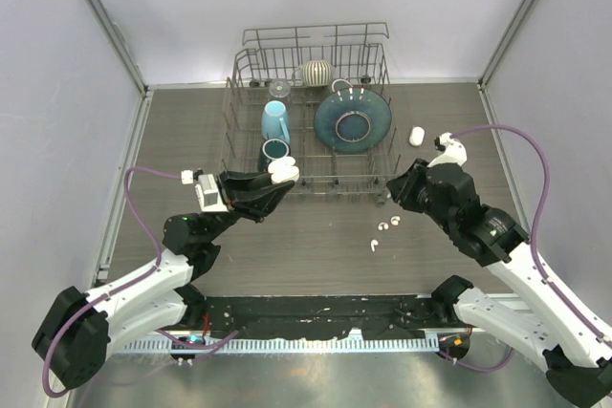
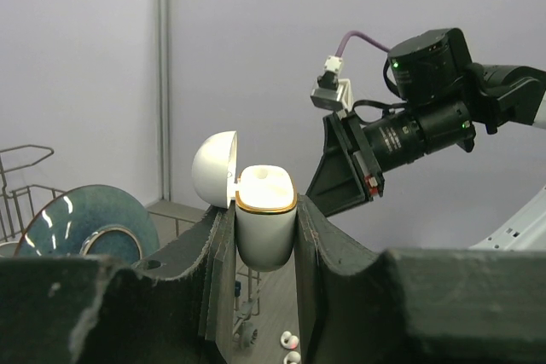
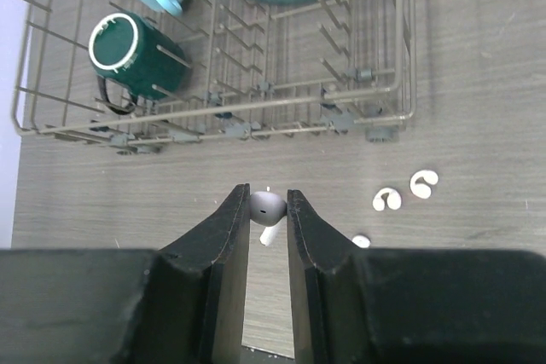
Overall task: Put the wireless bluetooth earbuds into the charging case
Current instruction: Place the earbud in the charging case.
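Observation:
My left gripper (image 2: pixel 265 204) is shut on a white charging case (image 2: pixel 265 240) with a gold rim and holds it upright above the table. Its round lid (image 2: pixel 213 168) is flipped open to the left. From above, the case (image 1: pixel 284 172) hangs in front of the dish rack. My right gripper (image 3: pixel 267 198) is shut on one white earbud (image 3: pixel 268 207), its stem pointing down, above the wooden table. Three more earbuds (image 3: pixel 386 199) (image 3: pixel 422 182) (image 3: pixel 361 241) lie loose on the table nearby. From above they show beside that gripper (image 1: pixel 393 194).
A wire dish rack (image 1: pixel 308 183) stands at the back with a teal plate (image 1: pixel 352 119), a light blue cup (image 1: pixel 275 121) and a dark green mug (image 3: pixel 128 49). A second white case (image 1: pixel 416 136) lies right of the rack. Grey walls enclose the table.

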`<action>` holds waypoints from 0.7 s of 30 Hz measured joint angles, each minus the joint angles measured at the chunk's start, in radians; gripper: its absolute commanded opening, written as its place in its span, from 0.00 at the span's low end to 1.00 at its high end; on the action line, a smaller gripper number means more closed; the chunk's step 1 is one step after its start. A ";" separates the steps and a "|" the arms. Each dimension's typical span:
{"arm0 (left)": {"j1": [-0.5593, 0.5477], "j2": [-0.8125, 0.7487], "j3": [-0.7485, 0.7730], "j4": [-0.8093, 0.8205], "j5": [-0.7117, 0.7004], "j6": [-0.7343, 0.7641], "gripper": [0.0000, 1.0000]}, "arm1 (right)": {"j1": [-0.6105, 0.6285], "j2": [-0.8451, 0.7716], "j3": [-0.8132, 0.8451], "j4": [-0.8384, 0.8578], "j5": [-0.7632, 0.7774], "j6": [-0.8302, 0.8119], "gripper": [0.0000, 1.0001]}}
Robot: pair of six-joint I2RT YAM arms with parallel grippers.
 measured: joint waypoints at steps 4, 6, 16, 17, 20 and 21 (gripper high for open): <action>0.000 0.003 0.000 0.000 0.002 0.000 0.00 | 0.020 0.006 0.058 0.006 0.041 -0.043 0.01; 0.000 0.006 0.000 0.000 0.003 -0.001 0.00 | 0.035 0.015 0.089 0.013 0.066 -0.070 0.01; 0.000 0.024 0.001 0.000 0.005 -0.004 0.00 | 0.135 0.079 0.153 0.071 0.210 -0.181 0.01; 0.000 0.026 0.001 0.000 0.005 -0.005 0.00 | 0.148 0.083 0.153 0.076 0.227 -0.189 0.01; 0.000 0.030 0.001 -0.001 0.005 -0.009 0.00 | 0.200 0.093 0.154 0.095 0.292 -0.216 0.01; 0.000 0.031 0.001 0.000 0.005 -0.010 0.00 | 0.215 0.095 0.154 0.103 0.309 -0.225 0.01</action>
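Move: Held in the left gripper, the charging case lies about 19 cm to the right hand's left, some 4 cm back and 12 cm higher. From the right hand, the loose earbud is about 22 cm below, 2 cm back and 1 cm left; a curved white piece is equally low, 1 cm ahead and 1 cm right. The rack's near right corner is 7 cm ahead, 2 cm right, 17 cm below. For the left hand, the case is right at its fingertips. Carrying the earbud still pinched in its fingertips, the right hand climbs about 7 cm, fast at first and then easing off, to come nearer the height of the open case. It drifts 2 cm forward, then about as much left; meanwhile the fingers tip up some 15 degrees towards level and the hand's left side rolls down about 10. The left hand keeps its grip on the case, sinking about 1 cm. ##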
